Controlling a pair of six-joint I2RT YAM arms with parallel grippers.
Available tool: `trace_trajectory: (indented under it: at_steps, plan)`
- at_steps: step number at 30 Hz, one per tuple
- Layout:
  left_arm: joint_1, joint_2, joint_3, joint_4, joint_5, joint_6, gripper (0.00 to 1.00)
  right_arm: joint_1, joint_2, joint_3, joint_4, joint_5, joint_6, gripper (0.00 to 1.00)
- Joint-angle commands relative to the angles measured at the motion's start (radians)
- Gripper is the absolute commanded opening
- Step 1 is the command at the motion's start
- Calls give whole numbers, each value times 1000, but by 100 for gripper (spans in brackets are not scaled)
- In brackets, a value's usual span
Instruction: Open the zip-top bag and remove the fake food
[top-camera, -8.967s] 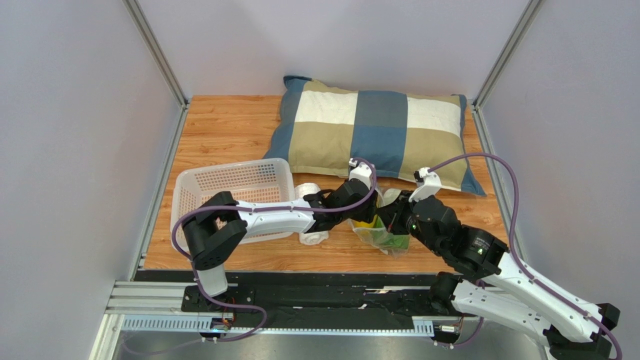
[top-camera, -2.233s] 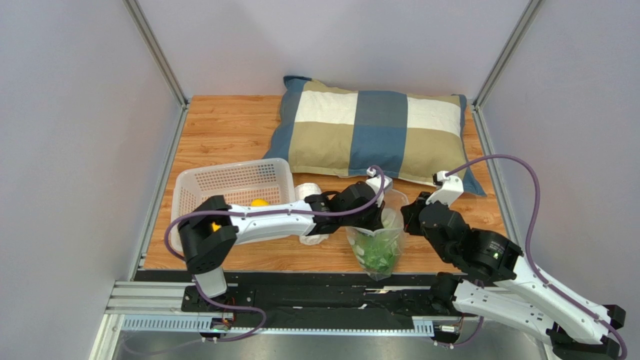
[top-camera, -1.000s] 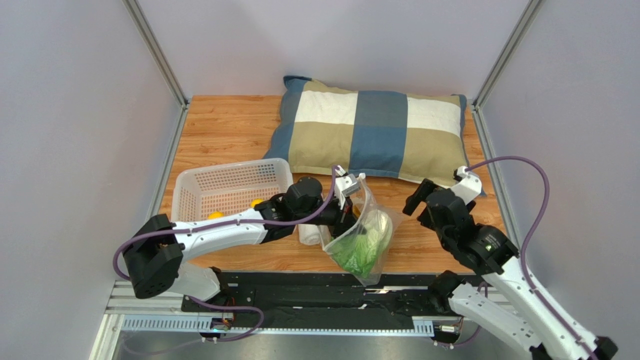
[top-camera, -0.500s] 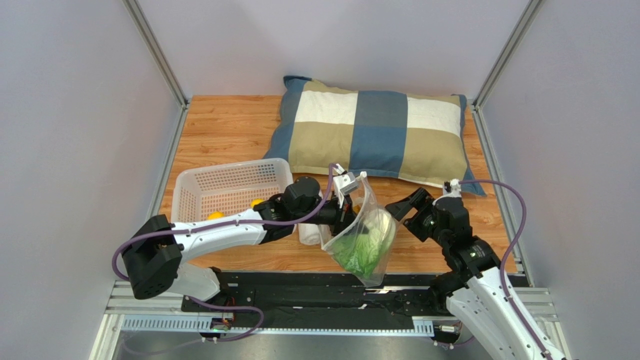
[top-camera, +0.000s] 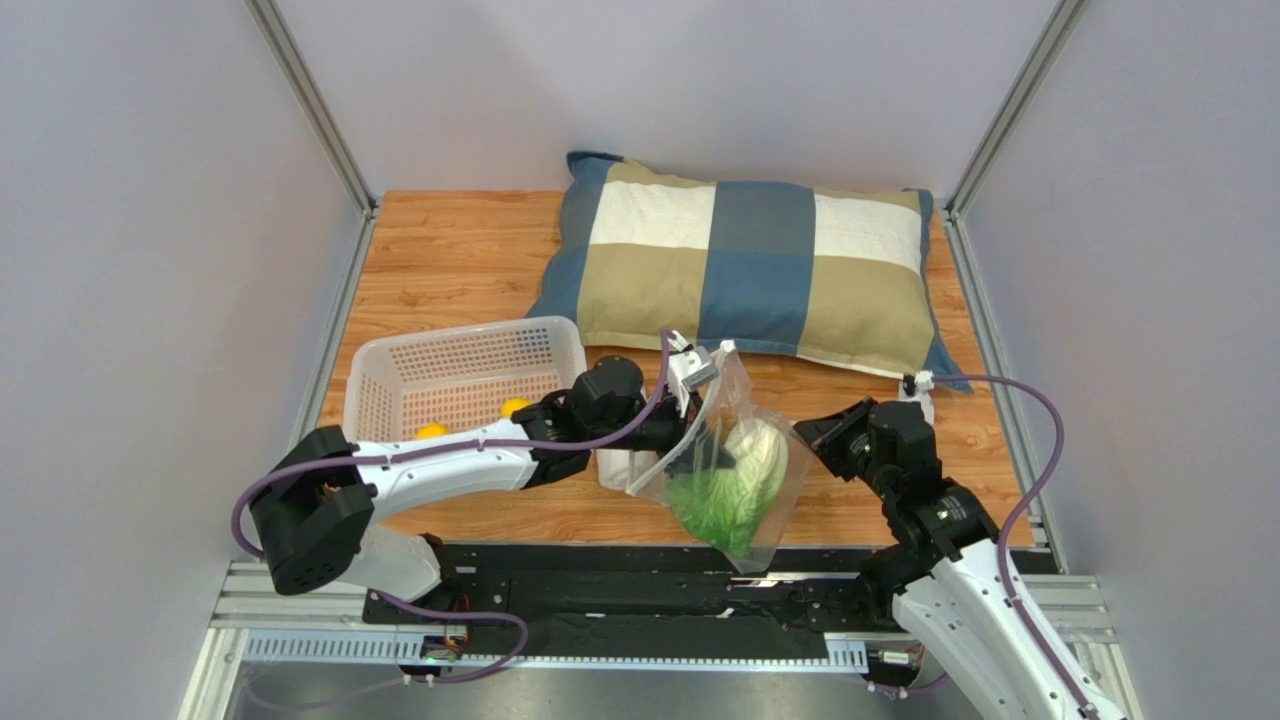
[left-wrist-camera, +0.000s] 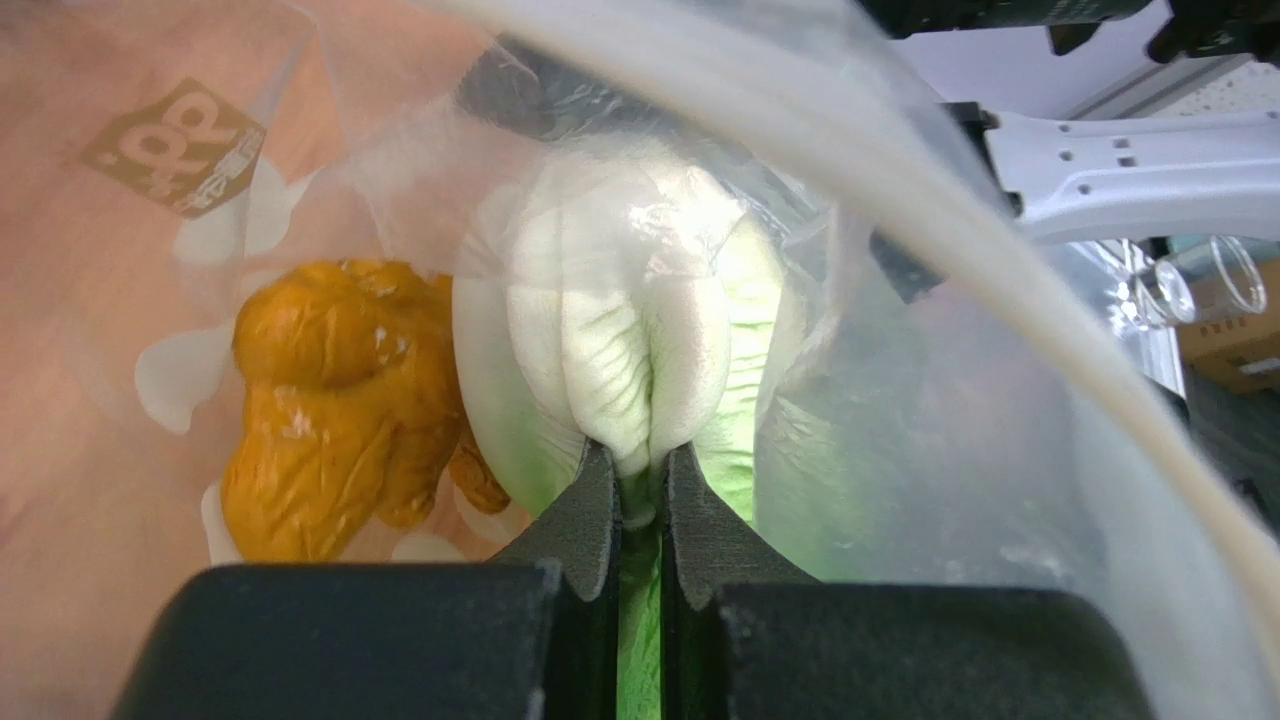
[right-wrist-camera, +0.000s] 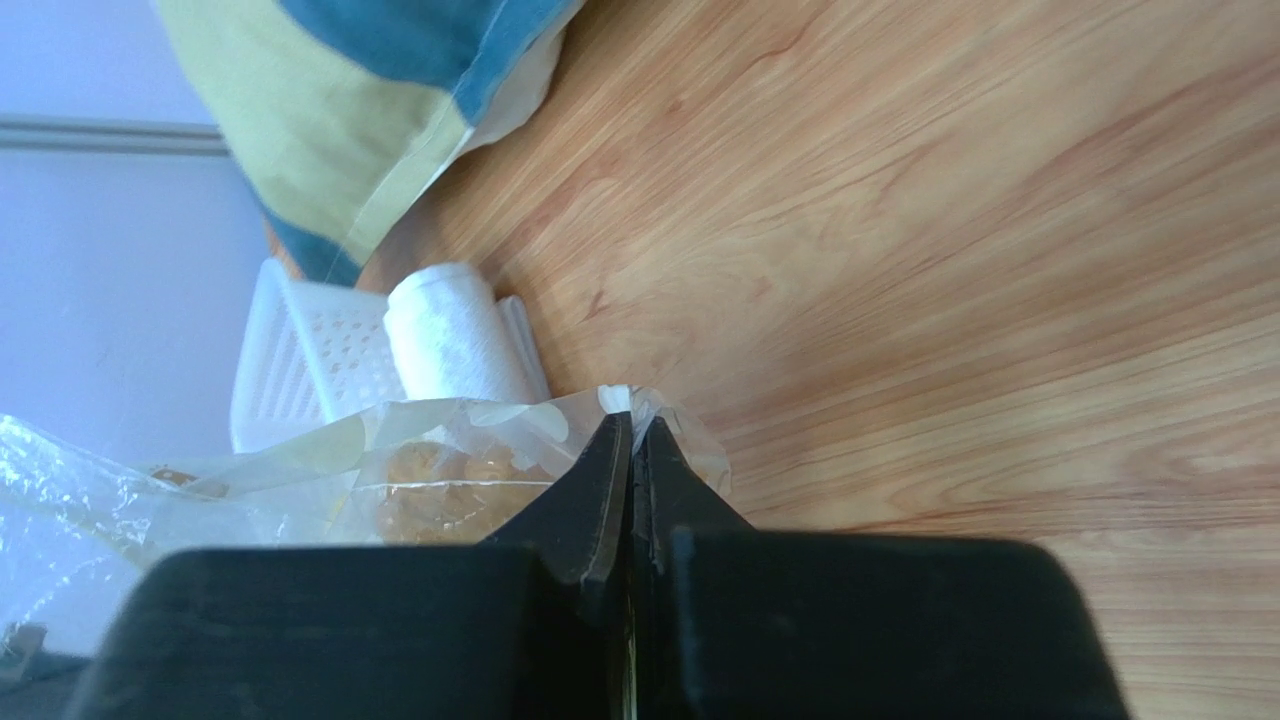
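The clear zip-top bag (top-camera: 718, 402) hangs lifted above the table's front edge, with the green-and-white cabbage (top-camera: 730, 498) inside. My left gripper (top-camera: 718, 444) reaches into the bag's mouth. In the left wrist view (left-wrist-camera: 639, 458) it is shut on the cabbage's (left-wrist-camera: 631, 300) white stem, with bag film (left-wrist-camera: 932, 390) around it. An orange lumpy item (left-wrist-camera: 338, 413) lies beside the cabbage. My right gripper (top-camera: 809, 435) is shut on the bag's edge (right-wrist-camera: 619, 399) from the right. Two yellow fruits (top-camera: 516, 405) (top-camera: 430, 432) lie in the basket.
A white perforated basket (top-camera: 451, 368) stands at the left. A rolled white towel (top-camera: 613, 468) lies between it and the bag, and also shows in the right wrist view (right-wrist-camera: 443, 338). A checked pillow (top-camera: 751, 263) fills the back of the wooden table (top-camera: 451, 255).
My right gripper, open and apart from the bag a second ago, has moved left and closed on the bag's edge. The left gripper holds its lifted place.
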Motion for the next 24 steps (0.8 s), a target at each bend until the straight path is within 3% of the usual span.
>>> trace_trajectory:
  at_steps: [1,2,7,10,12,15,19,24]
  plan:
    - [0,-67,-9,-59,-130,-43,0,-55,18,41,-42,178,-33,0]
    - [0,-77,-6,-147,-175,-55,0,-75,34,38,-40,183,-51,0]
    - [0,-175,-36,-277,-394,-106,0,-193,94,-14,6,137,-122,0]
    - [0,-216,2,-509,-600,-171,0,-211,158,-31,46,149,-176,0]
    - [0,-233,16,-565,-687,-195,0,-213,193,-28,62,161,-206,0]
    - [0,-242,16,-556,-651,-173,0,-215,253,-24,85,194,-240,0]
    - [0,-241,-36,-394,-507,-138,0,-216,293,-8,87,221,-282,0]
    - [0,-250,-58,-339,-494,-185,0,-216,290,9,84,202,-349,0]
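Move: The left hand, inside the open bag, already grips the cabbage; the basket lies some 36 cm to its left, 14 cm farther out and 14 cm lower. The towel is about 14 cm left and 10 cm ahead of it, the brown fake food in the bag about 7 cm ahead and 5 cm right, both well below. The right hand already pinches the bag's far side; the cabbage is about 10 cm left of it and 9 cm back, near its height. Keeping its grip on the cabbage, the left hand draws it out towards the bag's mouth and the basket, some 8 cm left and 5 cm forward while sinking a little, its fingers swinging about 30 degrees counter-clockwise from pointing right towards forward. Against it the right hand keeps its pinch on the bag and pulls the plastic about 7 cm to the right and as far down towards the table, away from the cabbage, rolling its left side down some 20 degrees as the fingers tip lower. ##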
